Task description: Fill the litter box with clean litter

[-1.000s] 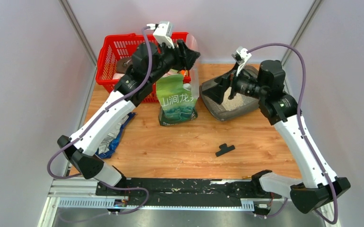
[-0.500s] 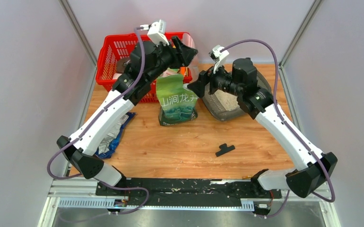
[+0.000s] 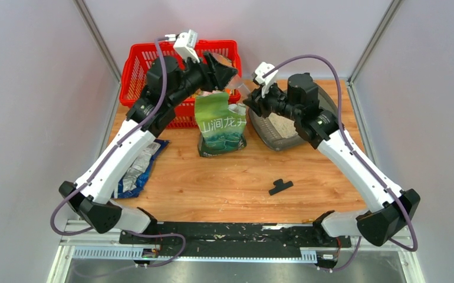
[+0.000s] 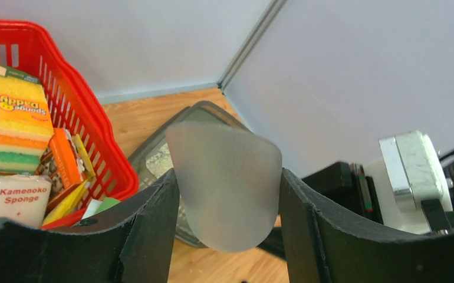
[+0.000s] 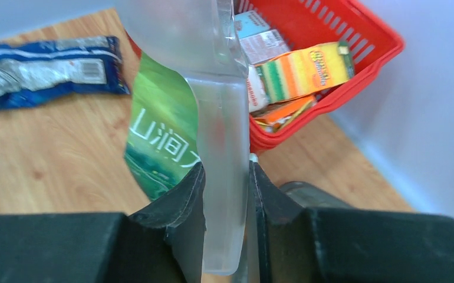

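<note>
A translucent plastic scoop (image 3: 240,84) hangs above the table between both arms. My left gripper (image 3: 227,71) is shut on its rounded bowl (image 4: 224,183), and both fingers touch it. My right gripper (image 3: 249,100) is shut on the scoop's flat handle (image 5: 221,118), which fills the gap between its pads. The dark grey litter box (image 3: 266,131) lies at the back right, under the right arm, with pale clean litter (image 3: 282,122) in it. In the left wrist view the litter box (image 4: 154,154) shows behind the scoop.
A green-and-white pouch (image 3: 220,124) stands just below the scoop. The red basket (image 3: 148,65) with sponges and packets sits at the back left. A blue-silver foil bag (image 3: 136,168) lies at the left, and a small black piece (image 3: 280,187) at centre right.
My right arm swung left from over the litter box to the scoop, and its jaws closed on the handle. The left arm drew slightly back and left with the scoop.
</note>
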Robot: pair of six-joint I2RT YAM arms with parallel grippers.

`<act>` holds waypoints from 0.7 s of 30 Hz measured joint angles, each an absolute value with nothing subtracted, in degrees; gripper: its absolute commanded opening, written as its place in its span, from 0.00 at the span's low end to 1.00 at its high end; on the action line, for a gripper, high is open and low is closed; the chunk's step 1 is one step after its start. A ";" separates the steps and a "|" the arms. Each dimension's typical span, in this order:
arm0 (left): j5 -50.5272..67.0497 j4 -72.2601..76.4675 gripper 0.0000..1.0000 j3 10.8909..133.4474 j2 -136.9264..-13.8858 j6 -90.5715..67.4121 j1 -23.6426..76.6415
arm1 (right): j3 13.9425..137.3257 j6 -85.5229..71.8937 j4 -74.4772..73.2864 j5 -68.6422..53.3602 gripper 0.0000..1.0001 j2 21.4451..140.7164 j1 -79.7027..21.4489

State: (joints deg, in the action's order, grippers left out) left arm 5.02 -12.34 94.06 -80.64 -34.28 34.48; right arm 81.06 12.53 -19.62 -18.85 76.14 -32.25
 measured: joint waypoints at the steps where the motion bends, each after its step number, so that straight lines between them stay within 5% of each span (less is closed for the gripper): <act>1: 6.50 -12.64 0.61 93.97 -80.23 -32.86 34.22 | 81.06 15.33 -19.86 -18.26 0.00 75.92 -32.36; 12: 25.15 -28.69 0.69 92.29 -70.83 -9.04 29.08 | 74.41 48.60 -16.93 -10.98 0.00 67.99 -32.97; 21: 37.56 -47.42 0.67 106.65 -74.24 6.85 23.35 | 62.39 72.03 -8.05 -8.23 0.00 62.33 -33.21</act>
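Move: Between both hands hangs the scoop: the left hand has its bowl, and its handle, already in the right fingers, lies about 6 cm right, 2 back and 11 below the left hand. From the right hand the green litter bag's middle is about 5 cm ahead, 8 left and 23 down; the litter box some 15 ahead, 20 right and 33 down; the red basket roughly 23 ahead, 23 left and 25 down. Finishing the handover, the left hand slips off the scoop's bowl with its fingers hardly opening and backs away about 9 cm and 6 to the left, rolling and swinging clockwise. The right hand keeps its pinch on the handle, draws some 6 cm right away from the left hand and rolls about 60 degrees around its own finger line, counter-clockwise seen from behind the hand. ##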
